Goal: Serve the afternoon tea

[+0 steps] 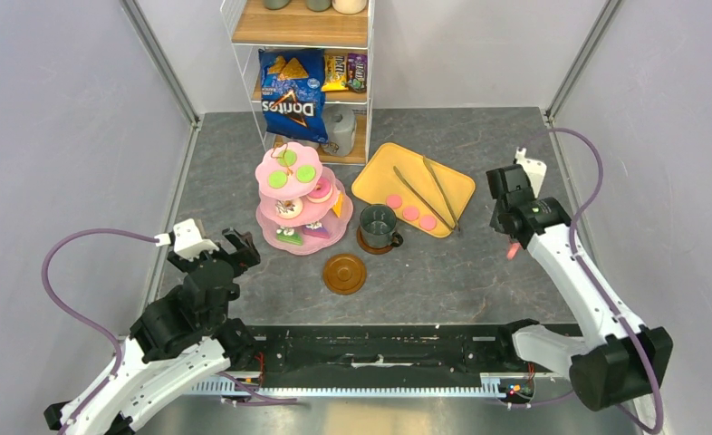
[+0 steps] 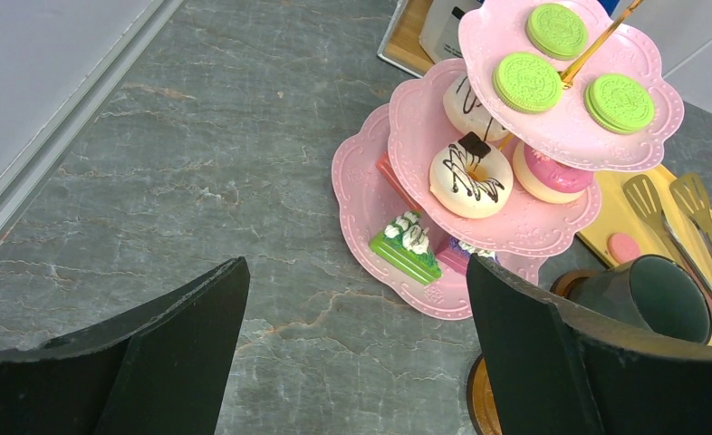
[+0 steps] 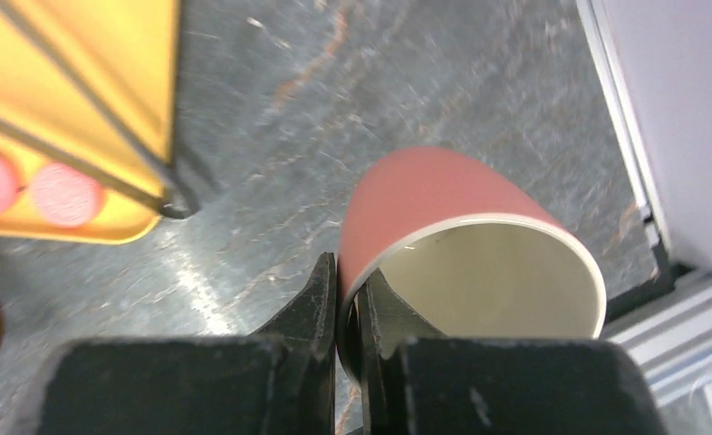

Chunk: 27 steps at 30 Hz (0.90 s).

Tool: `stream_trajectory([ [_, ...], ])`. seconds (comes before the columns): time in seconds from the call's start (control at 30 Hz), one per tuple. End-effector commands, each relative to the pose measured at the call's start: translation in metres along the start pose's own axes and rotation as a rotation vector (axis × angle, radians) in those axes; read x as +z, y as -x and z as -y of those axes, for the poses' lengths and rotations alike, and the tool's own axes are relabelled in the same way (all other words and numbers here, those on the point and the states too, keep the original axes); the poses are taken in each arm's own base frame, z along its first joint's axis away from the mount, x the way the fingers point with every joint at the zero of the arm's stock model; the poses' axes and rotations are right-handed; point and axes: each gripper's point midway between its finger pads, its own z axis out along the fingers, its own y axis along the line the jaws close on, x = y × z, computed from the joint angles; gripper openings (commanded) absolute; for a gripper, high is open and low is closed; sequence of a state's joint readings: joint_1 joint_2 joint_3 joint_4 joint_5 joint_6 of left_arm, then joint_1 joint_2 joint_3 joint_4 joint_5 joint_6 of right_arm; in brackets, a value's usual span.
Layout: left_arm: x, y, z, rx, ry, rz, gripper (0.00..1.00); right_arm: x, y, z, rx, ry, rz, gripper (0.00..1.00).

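The pink three-tier stand (image 1: 264,217) holds green macarons (image 2: 527,82) on top, donuts (image 2: 470,177) in the middle and cake slices (image 2: 407,246) below. Right of it a dark-green mug (image 1: 377,224) sits on a brown saucer (image 1: 363,243); a second saucer (image 1: 344,273) lies bare in front. My left gripper (image 2: 357,272) hangs open and holds nothing, short of the stand's left front. My right gripper (image 3: 348,272) is shut on the rim of the pink mug (image 3: 425,195), one finger inside and one outside, at the table's right side (image 1: 513,249).
A yellow tray (image 1: 370,181) behind the green mug carries pink macarons (image 1: 411,213) and metal tongs (image 1: 429,192). A wire shelf at the back holds a blue Doritos bag (image 1: 292,93). The enclosure's right wall rail (image 3: 642,163) runs close to the pink mug.
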<state>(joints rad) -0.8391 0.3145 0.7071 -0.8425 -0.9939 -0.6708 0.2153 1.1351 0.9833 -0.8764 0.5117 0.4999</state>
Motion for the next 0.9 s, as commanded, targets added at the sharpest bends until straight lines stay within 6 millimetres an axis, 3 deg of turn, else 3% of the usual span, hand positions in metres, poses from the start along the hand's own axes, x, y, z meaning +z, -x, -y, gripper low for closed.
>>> stream_trajectory([
  [0.0,0.002,0.007,-0.001,0.0,0.023,0.03,0.96,-0.057,0.055,-0.011,-0.105,0.071,0.216,0.0],
  [0.2,0.002,0.008,-0.004,-0.007,0.038,0.038,0.96,-0.119,0.059,-0.07,-0.363,0.27,0.288,0.0],
  [0.33,0.001,0.01,-0.009,-0.019,0.056,0.047,0.96,-0.156,0.04,-0.117,-0.557,0.404,0.302,0.0],
  [0.6,-0.003,0.016,-0.023,-0.074,0.099,0.08,0.96,-0.209,-0.031,-0.205,-0.911,0.637,0.251,0.0],
  [0.77,-0.005,0.018,-0.027,-0.101,0.102,0.093,0.96,-0.227,-0.07,-0.245,-0.973,0.831,0.211,0.0],
  [0.87,-0.005,0.018,-0.028,-0.108,0.1,0.095,0.95,-0.227,-0.093,-0.264,-1.012,0.893,0.194,0.0],
])
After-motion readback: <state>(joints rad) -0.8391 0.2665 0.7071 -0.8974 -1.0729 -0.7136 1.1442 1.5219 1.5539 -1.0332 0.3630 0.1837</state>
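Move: The empty wooden coaster meant for the pink mug lies about 38 cm to the right hand's left, some 6 cm back and 15 cm below. The dark mug on its own coaster stands about 30 cm left and 5 cm ahead, and the yellow tray lies beyond it, roughly 22 cm left and 14 cm ahead of the hand. From the left hand, the empty coaster is some 22 cm right, about level with it and 23 cm lower. Keeping its pinch on the pink mug's wall at the rim, the right hand sweeps the already lifted mug some 30 cm left towards the empty coaster and draws back about 7 cm. It arcs up roughly 11 cm, then sinks about 5, while turning some 70 degrees counter-clockwise; the open left hand edges about 2 cm left, away from the coaster. ##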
